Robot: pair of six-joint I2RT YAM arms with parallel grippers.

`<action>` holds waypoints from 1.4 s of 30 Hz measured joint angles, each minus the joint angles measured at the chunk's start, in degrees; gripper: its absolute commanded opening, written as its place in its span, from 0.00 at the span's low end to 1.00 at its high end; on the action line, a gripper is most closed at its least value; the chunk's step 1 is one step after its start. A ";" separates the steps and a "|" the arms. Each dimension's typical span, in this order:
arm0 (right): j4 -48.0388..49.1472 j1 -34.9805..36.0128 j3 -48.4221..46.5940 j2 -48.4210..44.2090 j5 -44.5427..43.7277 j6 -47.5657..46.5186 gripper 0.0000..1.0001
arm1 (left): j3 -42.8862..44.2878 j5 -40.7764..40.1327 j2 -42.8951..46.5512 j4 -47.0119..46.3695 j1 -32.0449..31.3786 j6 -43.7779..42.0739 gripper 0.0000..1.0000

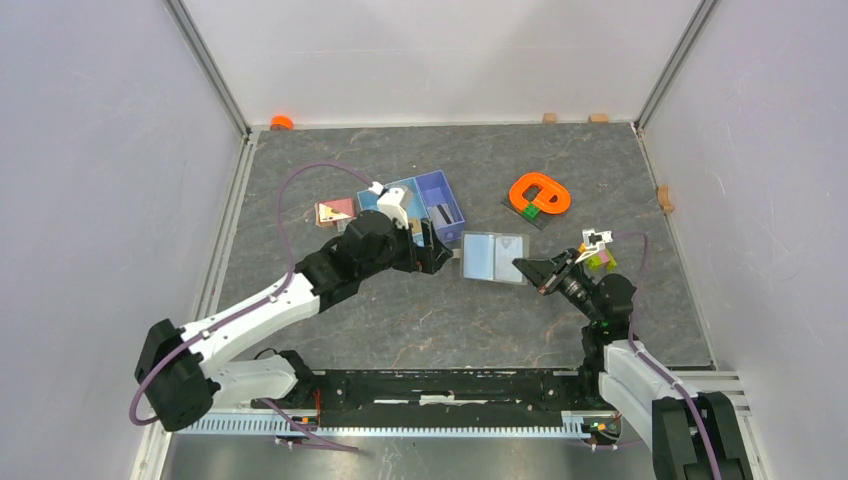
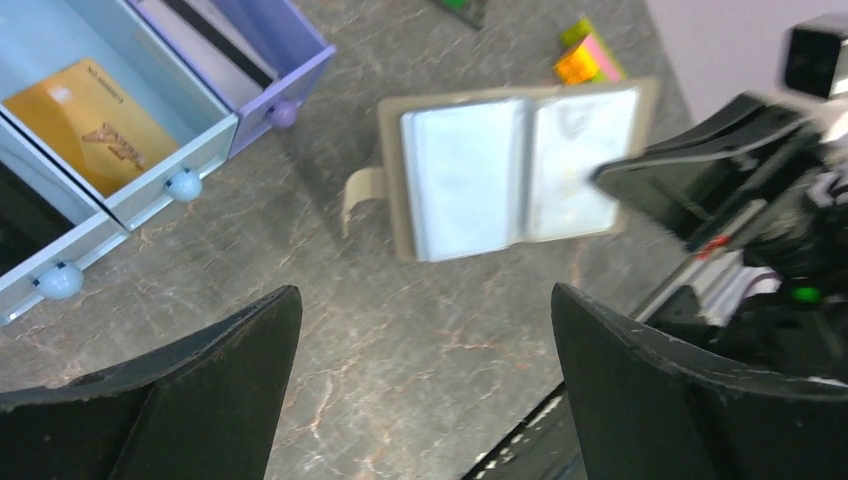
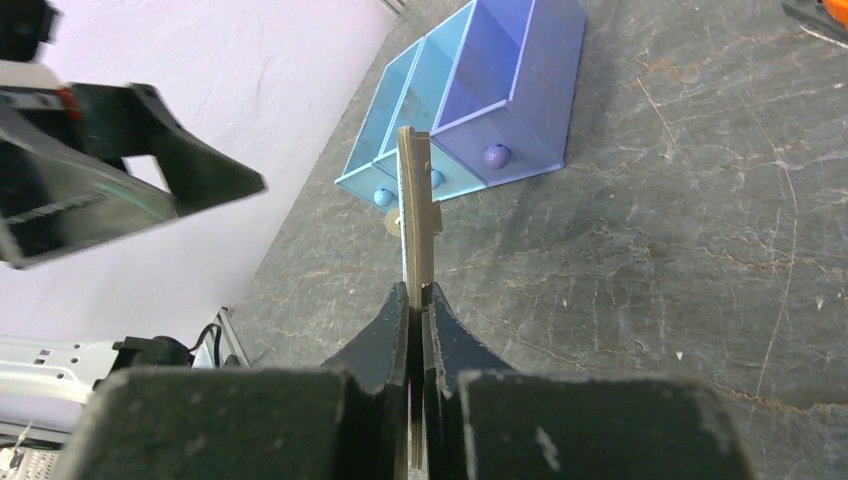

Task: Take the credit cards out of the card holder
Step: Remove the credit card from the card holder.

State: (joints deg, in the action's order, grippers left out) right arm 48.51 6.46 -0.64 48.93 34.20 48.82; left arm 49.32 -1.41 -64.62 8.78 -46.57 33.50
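Observation:
The card holder (image 1: pixel 490 255) is held open in the air above mid-table, its pale blue-grey sleeves facing up (image 2: pixel 510 170). My right gripper (image 1: pixel 522 266) is shut on the holder's right edge; the right wrist view shows the holder edge-on (image 3: pixel 415 200) between the closed fingers of that gripper (image 3: pixel 418 295). My left gripper (image 2: pixel 425 295) hangs open and empty over bare table just left of the holder (image 1: pixel 438 255). A pale credit card with a dark stripe (image 2: pixel 215 40) lies in the purple compartment of the tray (image 2: pixel 290 75). Whether cards sit in the sleeves I cannot tell.
The blue-and-purple tray (image 1: pixel 425 190) stands behind the left gripper, with a flat gold-orange piece (image 2: pixel 90 125) in its light-blue compartment. A pink-tan block (image 1: pixel 335 212) lies to its left. An orange ring with a green block (image 1: pixel 540 195) sits at back right, and small yellow-pink blocks (image 2: pixel 590 60) lie by the right arm.

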 measured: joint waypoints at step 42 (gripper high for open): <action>26.77 0.02 0.02 6.67 8.70 13.33 0.00 | -23.41 18.23 -6.95 -45.75 4.72 7.48 1.00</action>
State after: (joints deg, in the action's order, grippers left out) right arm 75.29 6.48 -0.62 55.59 42.89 62.15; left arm 25.91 16.82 -71.57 -36.97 -41.85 40.97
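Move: The card holder stands open, pinched near its right edge by the right fingers; its middle is about 9 cm to the left hand's right, 1 cm ahead and 6 cm below. From the right hand its middle is some 5 cm left, 2 cm ahead and about level. The storage box is roughly 9 cm ahead of the left hand, 6 cm to its left and 18 cm below. The orange toy lies some 15 cm ahead of the right hand, 7 cm right, 12 cm lower. Still pinching the card holder, the right hand lifts it about 6 cm, mostly late on, with some drift back and left while tilting up and turning counter-clockwise. The left hand, fingers staying wide open, first sinks some 6 cm, then edges right and slightly back to the holder's left strap, its left side rolling down and the hand turning clockwise; no touch by it is clear. ##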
